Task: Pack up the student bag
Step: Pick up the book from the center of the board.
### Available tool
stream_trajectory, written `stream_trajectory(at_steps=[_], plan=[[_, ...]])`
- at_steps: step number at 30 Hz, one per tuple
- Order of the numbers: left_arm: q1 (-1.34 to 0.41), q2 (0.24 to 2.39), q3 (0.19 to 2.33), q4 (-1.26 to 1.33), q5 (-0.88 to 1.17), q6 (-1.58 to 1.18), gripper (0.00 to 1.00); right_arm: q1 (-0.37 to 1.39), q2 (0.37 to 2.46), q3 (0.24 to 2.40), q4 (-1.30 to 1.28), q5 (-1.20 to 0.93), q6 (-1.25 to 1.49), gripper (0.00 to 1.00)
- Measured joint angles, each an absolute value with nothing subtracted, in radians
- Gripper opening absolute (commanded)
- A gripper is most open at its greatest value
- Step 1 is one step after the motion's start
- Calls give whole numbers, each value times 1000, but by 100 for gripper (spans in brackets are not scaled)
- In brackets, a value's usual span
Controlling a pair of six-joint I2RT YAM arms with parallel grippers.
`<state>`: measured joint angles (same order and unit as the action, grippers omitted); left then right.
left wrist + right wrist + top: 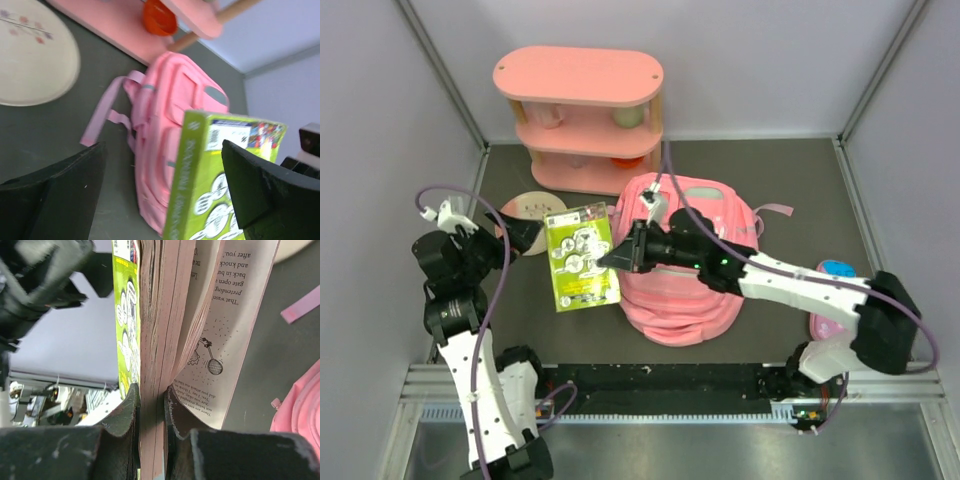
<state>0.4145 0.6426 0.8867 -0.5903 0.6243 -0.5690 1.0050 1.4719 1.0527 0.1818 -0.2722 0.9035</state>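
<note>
The student bag point(685, 300) is a pink backpack lying flat mid-table; it also shows in the left wrist view point(170, 100). A lime-green paperback book point(580, 258) hangs in the air just left of the bag. My right gripper point(617, 258) is shut on the book's right edge. In the right wrist view its fingers point(152, 400) pinch the cover and most pages of the book point(155, 315), while a few printed pages sag loose. My left gripper point(525, 235) is open at the book's left edge, holding nothing. Its fingers point(162, 150) stand wide apart, with the book point(215, 190) beyond their tips and touching neither.
A pink three-tier shelf point(580, 115) stands at the back, with an orange bowl point(159, 17) on its lowest tier. A cream round plate point(525, 208) lies left of the book. A blue round item point(837, 268) and a flat pink case point(818, 325) lie at the right.
</note>
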Motion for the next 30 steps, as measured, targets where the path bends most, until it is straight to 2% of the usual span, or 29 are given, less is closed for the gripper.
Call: stream_trajectory(at_steps=[5,13,20,30], plan=[[326,675,887,-444,754,-654,99,984,1248,1005,106,-167,859,0],[-75,731,907,-265,786,-666,99,837,1052,855,7,-150,855,0],[-196,831,875,-61,881,-700,99,822,968,810,-95,-189,830,0],[-320,940,859,19,886,-686,99,821,828,809,-103,-261,816,0]])
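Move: The book is already pinched by its right edge in my right hand; from my left hand its middle is about 11 cm to the right, 4 cm back and 5 cm lower. The plate lies some 11 cm ahead of that left hand, 4 cm to its left, 25 cm down. For my right hand the backpack's middle is roughly 18 cm right, 5 cm ahead and 17 cm below, the plate about 16 cm ahead, 20 cm left and 22 cm down. I keep the pinch on the book and carry it right about 15 cm, out over the backpack, rising, dipping, then rising again to end some 5 cm up. My left hand chases it some 20 cm to the right, fingers wide open, swinging about 55 degrees clockwise until they point across at the spine; it rises at first, then settles slightly back down. ##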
